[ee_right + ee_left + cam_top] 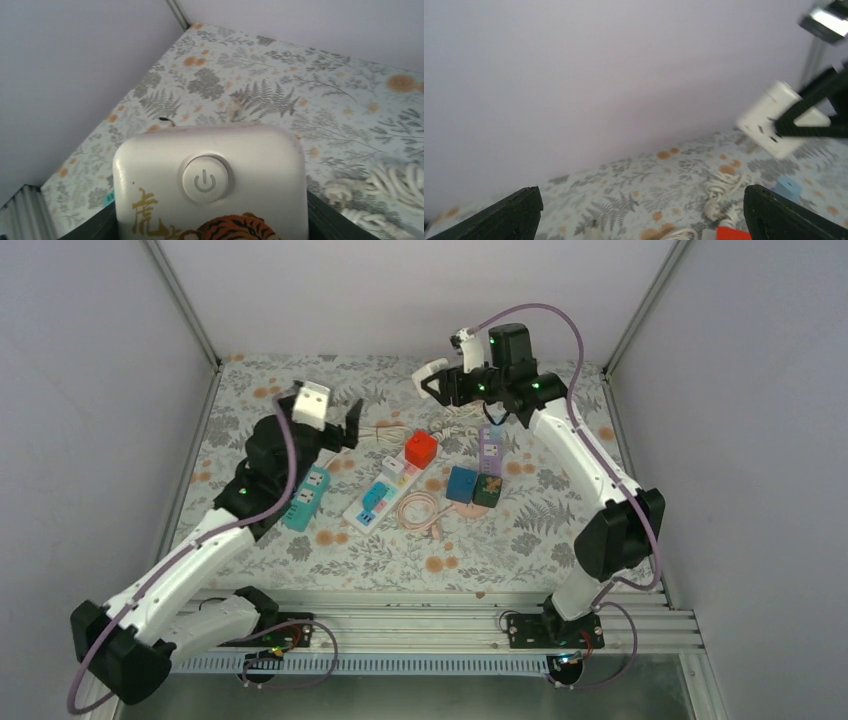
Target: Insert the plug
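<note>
My right gripper (437, 383) is raised over the back of the table and is shut on a white power strip (429, 371). In the right wrist view the power strip (210, 165) fills the frame between my gripper (210, 227), showing a round power button and a tiger print. It also shows in the left wrist view (769, 122). My left gripper (338, 428) is open and empty, held above the mat left of a coiled white cable (398, 432). The left wrist view shows my left gripper (642, 202) wide open over the mat, with the cable (723, 189) ahead. No plug shows clearly.
On the floral mat lie a long white strip (380, 495) with a red cube adapter (421, 448), a teal strip (307, 497), a purple strip (490, 447), a blue cube (461, 483), a green cube (487, 490) and a pink cable (420, 510). Walls enclose the back and sides.
</note>
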Robot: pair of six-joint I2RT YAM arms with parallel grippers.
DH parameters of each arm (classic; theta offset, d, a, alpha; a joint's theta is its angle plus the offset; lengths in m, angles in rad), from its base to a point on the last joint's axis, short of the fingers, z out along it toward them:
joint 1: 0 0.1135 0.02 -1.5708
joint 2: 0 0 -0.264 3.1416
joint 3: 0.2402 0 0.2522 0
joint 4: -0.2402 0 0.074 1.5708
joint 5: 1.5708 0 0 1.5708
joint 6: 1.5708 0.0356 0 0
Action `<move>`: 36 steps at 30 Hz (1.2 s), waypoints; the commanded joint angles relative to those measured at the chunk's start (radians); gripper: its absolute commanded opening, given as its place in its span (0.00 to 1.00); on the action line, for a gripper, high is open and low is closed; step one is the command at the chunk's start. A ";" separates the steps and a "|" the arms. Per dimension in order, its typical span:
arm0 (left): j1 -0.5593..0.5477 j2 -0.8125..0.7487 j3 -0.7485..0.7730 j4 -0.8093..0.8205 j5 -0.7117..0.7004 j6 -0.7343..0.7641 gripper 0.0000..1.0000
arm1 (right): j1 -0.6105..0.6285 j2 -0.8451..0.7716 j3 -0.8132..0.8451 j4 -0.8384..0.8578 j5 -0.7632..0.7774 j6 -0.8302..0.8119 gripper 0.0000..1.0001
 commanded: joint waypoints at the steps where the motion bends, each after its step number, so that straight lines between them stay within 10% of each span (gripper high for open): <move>1: 0.052 -0.091 0.072 -0.265 -0.176 -0.231 1.00 | -0.042 0.073 0.075 -0.051 0.007 -0.125 0.31; 14: 0.179 -0.367 0.014 -0.531 -0.153 -0.300 1.00 | -0.123 0.203 0.226 -0.171 0.019 -0.327 0.31; 36: 0.179 -0.278 -0.020 -0.458 -0.139 -0.297 1.00 | -0.063 0.249 0.162 -0.198 0.027 -0.507 0.32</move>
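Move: About 9 cm ahead and 15 cm to the right of the right hand, some 30 cm below, lies the purple strip, its likely goal. From that hand the red cube stands about 8 cm ahead and 1 cm left; the white strip's middle is 8 cm left and roughly level fore and aft. The purple strip is some 16 cm ahead and 30 cm right of the left hand; the teal strip is 3 cm ahead, 13 cm left and 33 cm below. Carrying the white tiger plug in a kept grip, the right hand sinks about 7 cm and reaches 5 cm forward, easing right towards the purple strip before drifting slightly back left, its fingers tipping further down. The open left hand draws away from it, leftward some 12 cm and back, rising a little, then sinking towards the teal strip while turning counter-clockwise and tipping down. ##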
